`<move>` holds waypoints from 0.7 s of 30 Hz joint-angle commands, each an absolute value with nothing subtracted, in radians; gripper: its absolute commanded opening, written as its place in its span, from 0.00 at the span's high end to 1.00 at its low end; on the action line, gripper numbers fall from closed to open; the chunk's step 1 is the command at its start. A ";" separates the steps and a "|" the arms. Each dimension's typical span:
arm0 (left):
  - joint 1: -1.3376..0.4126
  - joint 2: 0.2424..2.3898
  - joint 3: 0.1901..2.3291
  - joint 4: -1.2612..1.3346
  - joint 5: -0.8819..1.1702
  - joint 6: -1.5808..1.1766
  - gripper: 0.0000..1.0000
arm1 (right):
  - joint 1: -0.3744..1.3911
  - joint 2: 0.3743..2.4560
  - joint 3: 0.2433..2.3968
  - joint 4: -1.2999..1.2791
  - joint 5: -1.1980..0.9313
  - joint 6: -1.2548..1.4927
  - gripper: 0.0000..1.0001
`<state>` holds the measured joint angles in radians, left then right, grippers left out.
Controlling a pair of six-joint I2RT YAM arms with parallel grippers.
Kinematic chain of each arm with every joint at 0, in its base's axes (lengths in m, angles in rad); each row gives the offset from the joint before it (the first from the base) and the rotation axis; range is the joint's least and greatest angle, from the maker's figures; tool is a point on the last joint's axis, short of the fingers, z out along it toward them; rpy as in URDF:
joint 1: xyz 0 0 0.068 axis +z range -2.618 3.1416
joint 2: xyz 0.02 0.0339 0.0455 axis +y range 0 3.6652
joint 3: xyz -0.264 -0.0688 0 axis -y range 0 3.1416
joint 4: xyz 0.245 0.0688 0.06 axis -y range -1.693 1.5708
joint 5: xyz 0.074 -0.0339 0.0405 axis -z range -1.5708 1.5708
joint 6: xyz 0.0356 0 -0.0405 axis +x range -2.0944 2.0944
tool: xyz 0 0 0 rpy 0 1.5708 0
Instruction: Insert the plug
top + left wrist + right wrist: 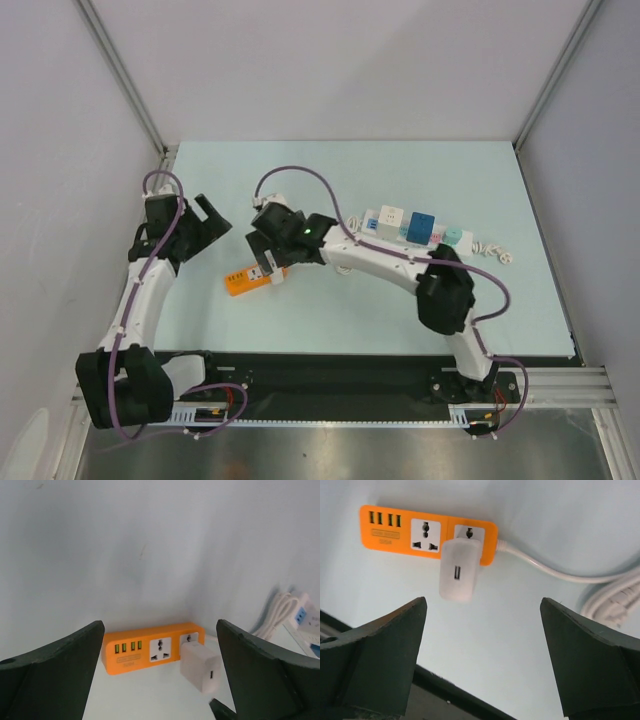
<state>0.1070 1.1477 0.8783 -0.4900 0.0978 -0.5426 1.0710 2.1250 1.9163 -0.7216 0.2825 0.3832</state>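
The plug (421,225), a small blue cube, stands on the white power strip (386,219) at the back right of the table, far from both grippers. My right gripper (482,602) is open with nothing between its fingers. It hovers above an orange power strip (395,527), which has a small white square block (457,572) stuck in its right-hand socket. My left gripper (160,625) is open too and empty, and looks at the same orange power strip (150,652) and white block (200,672) from the left.
A white cable (555,572) runs from the orange strip to a coiled bundle (615,600). A white wall plug (500,252) lies right of the white strip. The table's black front rail (330,370) is nearer the front than the right gripper. Enclosure walls stand to the left, right and back.
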 commanded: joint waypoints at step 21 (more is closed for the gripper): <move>-0.153 0.835 0.742 0.127 0.925 -0.407 0.00 | 0.305 0.904 1.000 -0.411 -0.278 0.506 0.00</move>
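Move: Just below the open right hand, roughly 6 cm down and 2 cm to its left, sits the white cube plug in the end of the orange strip, whose middle is about 7 cm left of the hand and 2 cm back. The cable coil lies some 13 cm to the hand's right and 5 cm ahead; the blue cube, about 29 cm right and 9 cm ahead. From the left hand the plug is about 11 cm right, 6 cm back and 10 cm down. Leaving the plug with fingers already wide open, the right hand rises and swings about 30 cm right, high past the cable coil to the blue cube's side, climbing some 17 cm; it rolls left side up and its fingers come up shallower. The left hand, open too, sweeps about 17 cm right, rising and drawing back, while turning some 55 degrees clockwise and tipping its fingers up. ##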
